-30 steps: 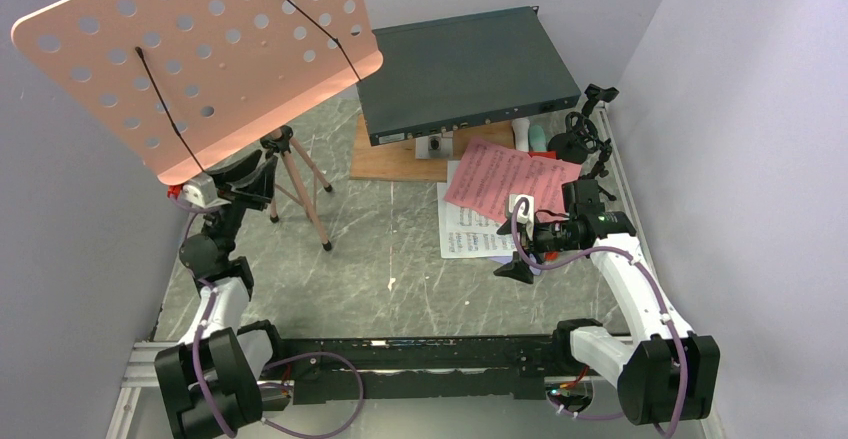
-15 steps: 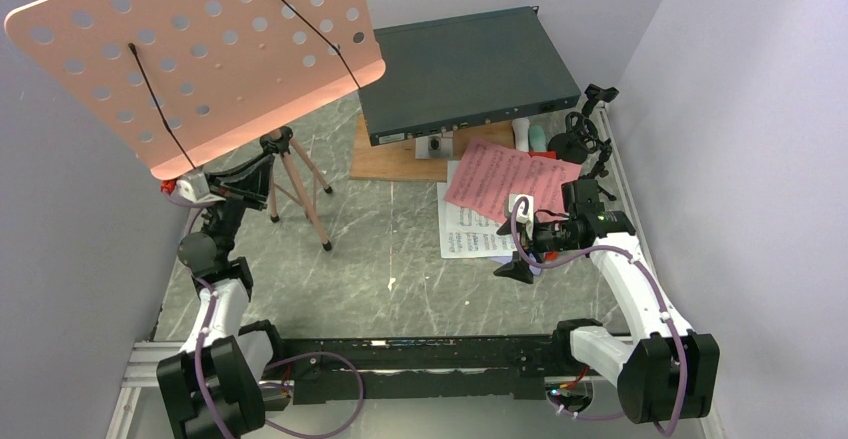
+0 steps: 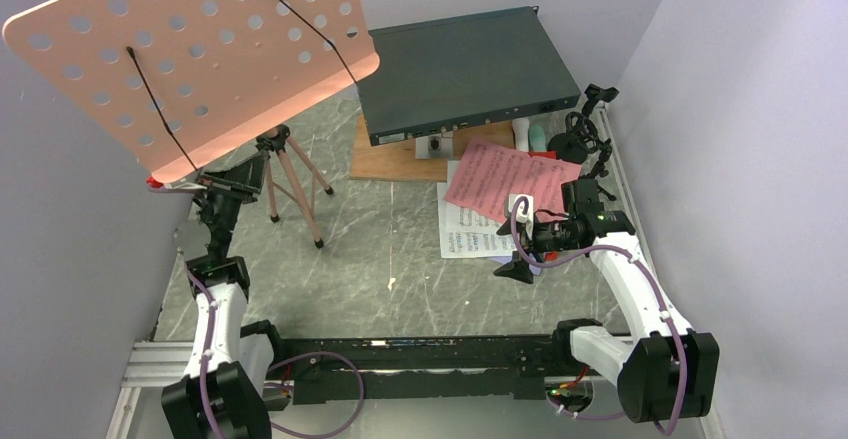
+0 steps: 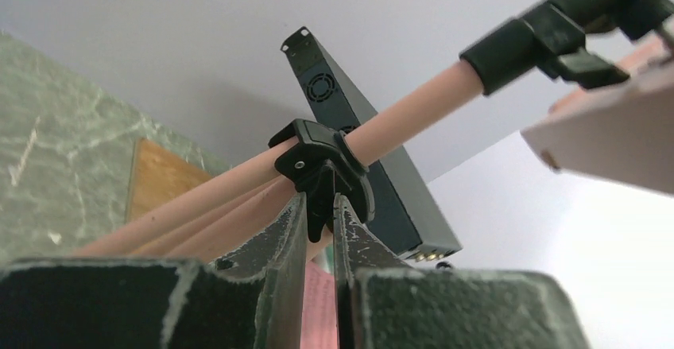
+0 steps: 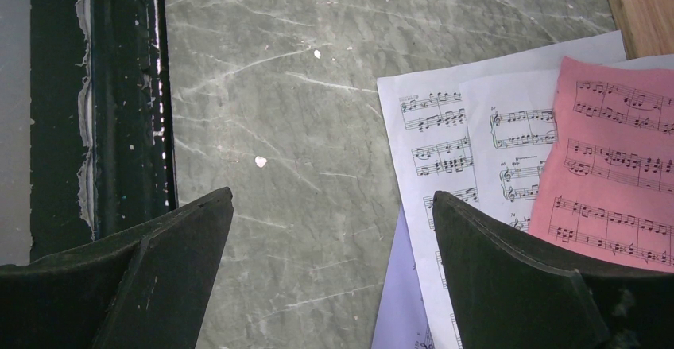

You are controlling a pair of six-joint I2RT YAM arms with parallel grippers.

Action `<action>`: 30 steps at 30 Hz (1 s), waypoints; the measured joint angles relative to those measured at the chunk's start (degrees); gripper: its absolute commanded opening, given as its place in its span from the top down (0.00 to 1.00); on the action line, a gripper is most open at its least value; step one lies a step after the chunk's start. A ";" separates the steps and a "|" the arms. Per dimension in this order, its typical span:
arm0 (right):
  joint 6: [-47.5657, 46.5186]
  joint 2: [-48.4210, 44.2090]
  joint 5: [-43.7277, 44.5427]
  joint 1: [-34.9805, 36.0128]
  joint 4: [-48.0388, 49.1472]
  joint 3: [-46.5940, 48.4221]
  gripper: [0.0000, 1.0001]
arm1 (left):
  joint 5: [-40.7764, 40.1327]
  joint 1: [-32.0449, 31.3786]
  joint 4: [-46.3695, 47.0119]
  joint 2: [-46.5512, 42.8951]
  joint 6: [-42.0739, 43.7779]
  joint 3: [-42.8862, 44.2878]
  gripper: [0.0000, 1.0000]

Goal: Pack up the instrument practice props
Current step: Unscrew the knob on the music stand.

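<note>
The salmon-pink perforated music stand (image 3: 200,54) stands tilted at the back left on its tripod (image 3: 295,184). My left gripper (image 3: 260,162) reaches up under it. In the left wrist view my left gripper (image 4: 319,206) is shut on a tab of the black clamp (image 4: 318,162) on the pink pole (image 4: 413,106). Sheet-music pages lie at the right: a pink page (image 3: 505,179) over white ones (image 3: 465,229). My right gripper (image 3: 515,239) hovers open by their front edge, holding nothing. Its wrist view shows the right gripper (image 5: 331,196) with white (image 5: 445,126), pink (image 5: 612,174) and lavender (image 5: 401,301) pages. The black mic stand (image 3: 585,139) and small tubes (image 3: 525,134) sit behind.
A dark grey flat box (image 3: 465,69) rests on a wooden board (image 3: 385,159) at the back centre. Grey walls close in on the left, back and right. The black rail (image 3: 400,349) with both arm bases runs along the near edge.
My left gripper has closed onto the stand's black clamp, and it has turned. The stand's pink desk has shifted a little to the left. The right arm has not moved.
</note>
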 measured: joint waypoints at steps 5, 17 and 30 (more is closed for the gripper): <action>0.00 0.00 0.02 0.00 0.00 0.00 0.00 | -1.64 0.04 -14.95 -0.57 -7.54 6.08 0.88; 0.02 0.00 0.11 0.00 0.00 0.00 0.00 | -1.79 0.04 -35.82 -1.07 -14.05 13.73 0.52; 0.02 0.00 0.15 0.00 0.00 0.00 0.00 | -2.47 0.04 -42.42 -3.54 -9.09 13.73 0.22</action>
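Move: The knob on the stand's collar is already pinched in the left hand, about 1 cm ahead of its pad centre. The stand's post rises some 3 cm ahead and 2 cm right of that hand; the music tray's middle is roughly 10 cm ahead, 8 cm left and 15 cm above. The wooden board lies about 34 cm right, 12 cm ahead and 30 cm below. From the right hand, the knob is some 48 cm left, 12 cm ahead and 17 cm above. Keeping its pinch on the knob, the left hand rolls about 20 degrees counter-clockwise as seen from behind, its left side dropping, while edging roughly 1 cm forward and tipping nose-down. The fingers then open wide and let go, still tipping to about 25 degrees in all, and the hand sinks some 2 cm and eases back just off the knob. ##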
